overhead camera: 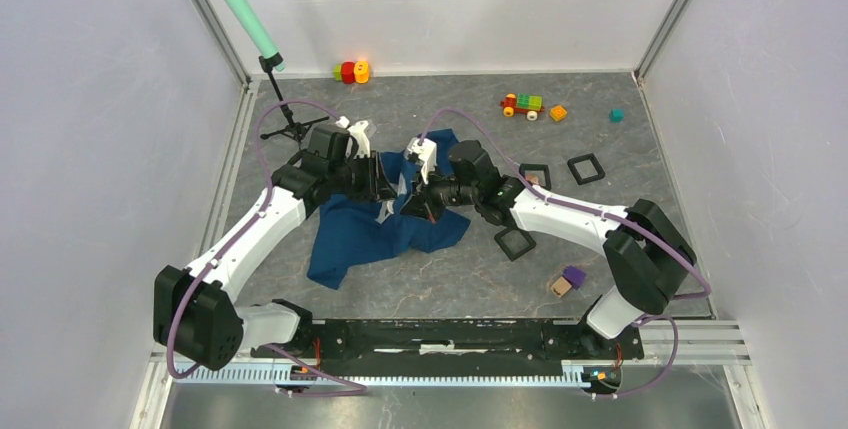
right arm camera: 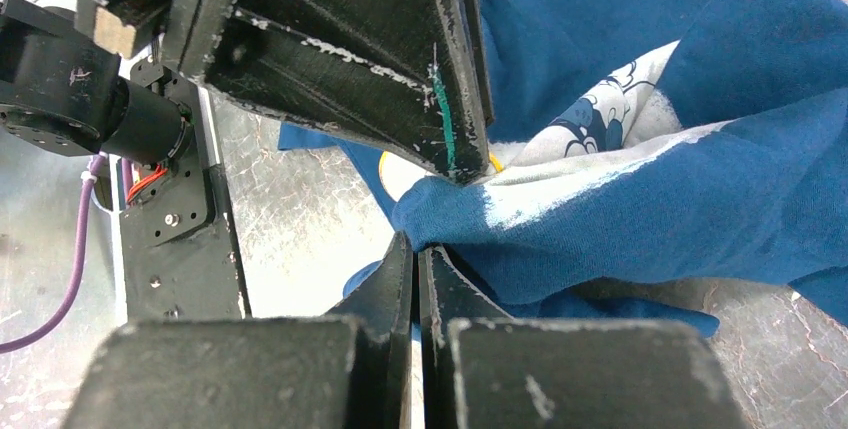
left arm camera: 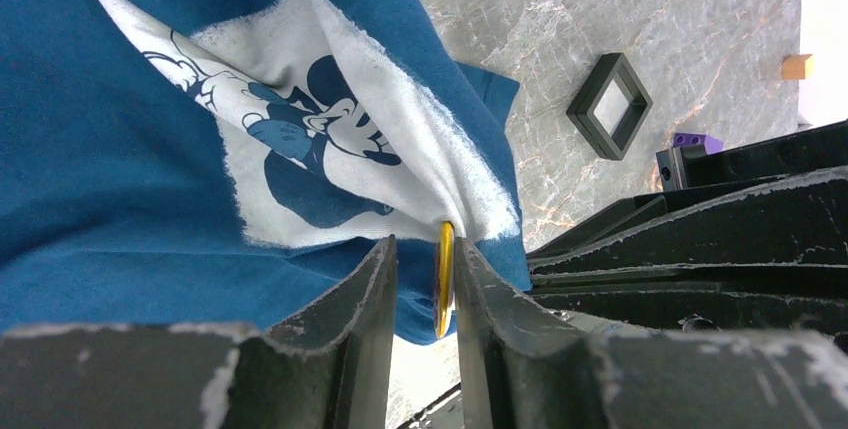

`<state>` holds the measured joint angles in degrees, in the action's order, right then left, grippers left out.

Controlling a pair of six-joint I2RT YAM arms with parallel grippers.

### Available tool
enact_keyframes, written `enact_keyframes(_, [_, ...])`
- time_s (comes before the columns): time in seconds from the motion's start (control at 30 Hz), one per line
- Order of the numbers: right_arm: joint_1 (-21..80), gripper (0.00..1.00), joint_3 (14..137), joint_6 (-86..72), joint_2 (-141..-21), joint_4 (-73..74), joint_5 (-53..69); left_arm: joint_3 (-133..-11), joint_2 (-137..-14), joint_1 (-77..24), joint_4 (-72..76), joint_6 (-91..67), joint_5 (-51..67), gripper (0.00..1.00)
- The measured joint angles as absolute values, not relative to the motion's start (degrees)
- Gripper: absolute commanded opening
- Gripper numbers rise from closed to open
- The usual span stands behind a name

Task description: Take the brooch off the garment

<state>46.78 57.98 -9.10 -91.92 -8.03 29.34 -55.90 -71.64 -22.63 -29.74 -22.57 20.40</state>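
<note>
The dark blue garment lies crumpled mid-table, and its white mouse print shows in the left wrist view. A gold brooch sits edge-on at the edge of the print. My left gripper straddles the brooch. The brooch rests against the right finger, and a gap with blue cloth behind it separates it from the left finger. My right gripper is shut on a fold of the garment, just below the left gripper's fingers. Both grippers meet over the garment in the top view, the left and the right.
Black square frames lie to the right of the garment. A purple block and a wooden block sit near the right arm. A toy train, small blocks and a green pole on a tripod stand at the back.
</note>
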Motion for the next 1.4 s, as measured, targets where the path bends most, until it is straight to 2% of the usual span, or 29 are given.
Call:
enact_keyframes(0.13, [47.05,0.00,58.06,-8.86,-91.96,-8.01,29.28,-55.90,-71.64,-22.65,-29.87,-22.57,20.03,0.14])
enact_keyframes(0.27, [47.16,0.00,58.08,-8.67,-92.01,-7.99,29.04,-55.90,-71.64,-22.70,-29.98,-22.41,20.05,0.02])
enact_keyframes(0.4, [47.18,0.04,58.13,-8.75,-92.01,-7.81,27.73,-55.90,-71.64,-22.74,-29.93,-22.41,19.92,0.02])
enact_keyframes(0.47, [47.18,0.10,58.13,-9.04,-92.01,-7.68,26.52,-55.88,-71.50,-22.74,-29.82,-22.44,19.55,0.02])
enact_keyframes(0.6, [46.78,0.13,57.69,-11.09,-91.96,-8.36,24.23,-54.94,-70.13,-22.72,-28.60,-22.90,18.39,0.02])
enact_keyframes(0.67, [46.44,0.14,56.88,-12.29,-91.88,-9.17,23.46,-53.76,-69.17,-22.57,-27.27,-23.70,18.06,0.02])
enact_keyframes(0.73, [46.09,0.22,56.38,-13.50,-91.88,-9.39,22.52,-51.70,-68.40,-22.48,-24.80,-25.36,18.28,0.02])
enact_keyframes(0.93, [43.38,0.29,53.25,-19.14,-91.66,-11.60,20.43,-45.52,-67.66,-21.54,-17.91,-31.27,20.38,0.02])
enact_keyframes(1.07, [41.71,0.51,49.84,-22.24,-90.98,-13.30,20.03,-44.45,-67.51,-20.93,-15.55,-33.80,22.39,0.02])
enact_keyframes(1.2, [41.12,0.87,48.60,-24.80,-89.71,-14.74,18.81,-44.12,-67.02,-19.90,-13.67,-35.70,23.75,0.02])
enact_keyframes(1.23, [41.12,0.94,47.68,-25.93,-88.75,-15.94,18.57,-43.64,-66.76,-19.53,-12.73,-36.53,24.16,0.02])
enact_keyframes(1.3, [41.12,0.98,45.08,-28.82,-86.52,-18.94,17.82,-42.22,-66.11,-18.98,-10.66,-38.57,24.71,0.02])
enact_keyframes(1.4, [41.30,0.98,39.79,-33.95,-82.72,-24.34,16.60,-39.03,-64.90,-18.59,-6.42,-42.54,25.71,0.02])
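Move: The brooch stands edge-on between my left fingertips, its middle about 1 cm back and 1 cm right of that hand's point, at its height. The cloth fold pinched in my right hand is some 3 cm back and 2 cm right of my left hand. The mouse print lies roughly under my left hand, about 5 cm down. From my right hand, the brooch is about 2 cm forward and 1 cm left. I shut my left fingers on the yellow-edged brooch and keep hold nearly in place, rolling that hand's left side down some 15 degrees after a small dip. Then I open my right fingers wide, letting go of the cloth fold, and swing that hand about 6 cm right and 3 cm forward, away from the brooch, sinking before part-rising and turning clockwise. ##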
